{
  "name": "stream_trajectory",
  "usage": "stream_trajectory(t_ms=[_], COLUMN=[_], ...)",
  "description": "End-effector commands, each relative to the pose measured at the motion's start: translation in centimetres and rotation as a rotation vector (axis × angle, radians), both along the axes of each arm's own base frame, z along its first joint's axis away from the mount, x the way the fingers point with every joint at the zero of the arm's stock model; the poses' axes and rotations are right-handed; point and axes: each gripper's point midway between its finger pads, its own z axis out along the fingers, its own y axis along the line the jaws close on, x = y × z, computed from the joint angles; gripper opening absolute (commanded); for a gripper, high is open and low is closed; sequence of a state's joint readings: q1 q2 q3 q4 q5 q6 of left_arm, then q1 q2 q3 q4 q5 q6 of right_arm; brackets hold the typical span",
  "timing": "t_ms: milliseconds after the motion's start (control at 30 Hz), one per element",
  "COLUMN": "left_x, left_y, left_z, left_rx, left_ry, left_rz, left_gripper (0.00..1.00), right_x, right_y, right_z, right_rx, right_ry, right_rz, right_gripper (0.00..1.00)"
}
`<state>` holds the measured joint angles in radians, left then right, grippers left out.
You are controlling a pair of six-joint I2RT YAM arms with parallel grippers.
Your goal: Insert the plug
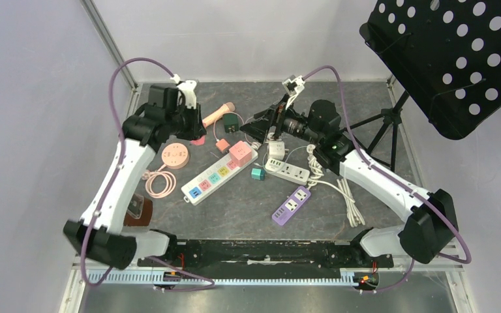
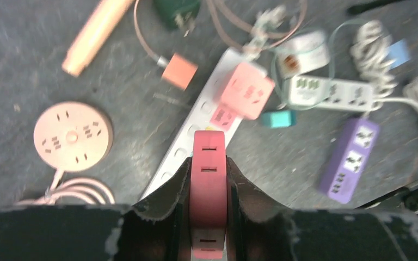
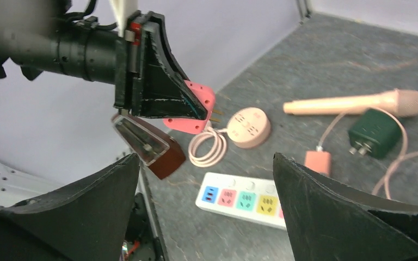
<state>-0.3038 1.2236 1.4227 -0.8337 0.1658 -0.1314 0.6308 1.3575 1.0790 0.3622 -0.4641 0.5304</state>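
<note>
My left gripper (image 2: 209,175) is shut on a flat pink plug (image 2: 209,179), held above the table's left side. In the right wrist view the same plug (image 3: 193,106) sticks out past the left gripper's black fingers (image 3: 163,87), its metal prongs pointing right. A long white power strip (image 1: 218,175) with coloured sockets lies on the grey mat below, and it carries a pink cube adapter (image 1: 240,152) at its far end. My right gripper (image 3: 204,157) is open with nothing between its fingers. It hovers over that strip (image 3: 245,198) and faces the left gripper.
A round pink socket (image 1: 175,156) with a coiled cord, a pink microphone (image 1: 218,113) and a dark green adapter (image 1: 231,122) lie at the back left. A white strip (image 1: 287,171), a teal cube (image 1: 257,173) and a purple strip (image 1: 291,205) lie to the right. A black perforated stand (image 1: 450,59) rises at the far right.
</note>
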Motion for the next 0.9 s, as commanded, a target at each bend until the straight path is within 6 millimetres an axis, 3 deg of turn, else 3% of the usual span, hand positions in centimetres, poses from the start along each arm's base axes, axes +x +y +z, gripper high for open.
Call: stream_trajectory(t_ms=[0,133,367,700,767,867], left_x=[0.3,2.4,5.7,6.7,6.4,6.0], left_y=[2.5,2.5,5.3,11.1,13.0,13.5], left_z=[-4.3,-7.8,-12.5,-16.1,-17.2,-18.3], left_rx=[0.195,0.222,0.256,0.246,0.270,0.283], left_ry=[0.171,0.329,0.544,0.695,0.737,0.777], left_rz=[-0.065,-0.099,0.006,0.116,0.152,0.166], left_gripper=[0.02,0.02,0.02,0.02,0.02,0.02], right_x=[1.6,2.4,4.0,5.2,5.3,5.3], right_y=[-1.4,-1.5,-3.0,-6.5,-6.8,-6.9], right_z=[-1.3,-2.8,-5.5,-9.4,-10.1,-10.9], right_rx=[-0.140,-0.221,-0.359,-0.457,-0.458,-0.465], right_ry=[-0.011,0.035,0.104,0.218,0.243,0.268], right_rz=[-0.097,-0.111,-0.211,-0.359,-0.362,-0.359], right_gripper=[0.93,0.92,0.92,0.91,0.91,0.91])
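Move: Below and to the left of the left hand, which already holds the red plug, the round socket lies about 14 cm left, 6 cm ahead and 26 cm down. The coiled cord is some 5 cm to the left of the socket and 11 cm nearer the base; the long white power strip is centred about 17 cm right of the socket and 8 cm back. From the right hand the round socket is roughly 30 cm left, 5 cm ahead and 32 cm down. Bringing the red plug to the round socket, the left hand drops about 18 cm, steeply at first and easing forward, then swings mostly left, 12 cm in all, while the wrist tips some 45 degrees until the fingers point nearly straight down, grip kept. The empty right hand, still wide open, sinks about 10 cm, drawing right and forward as its fingers tip down. ##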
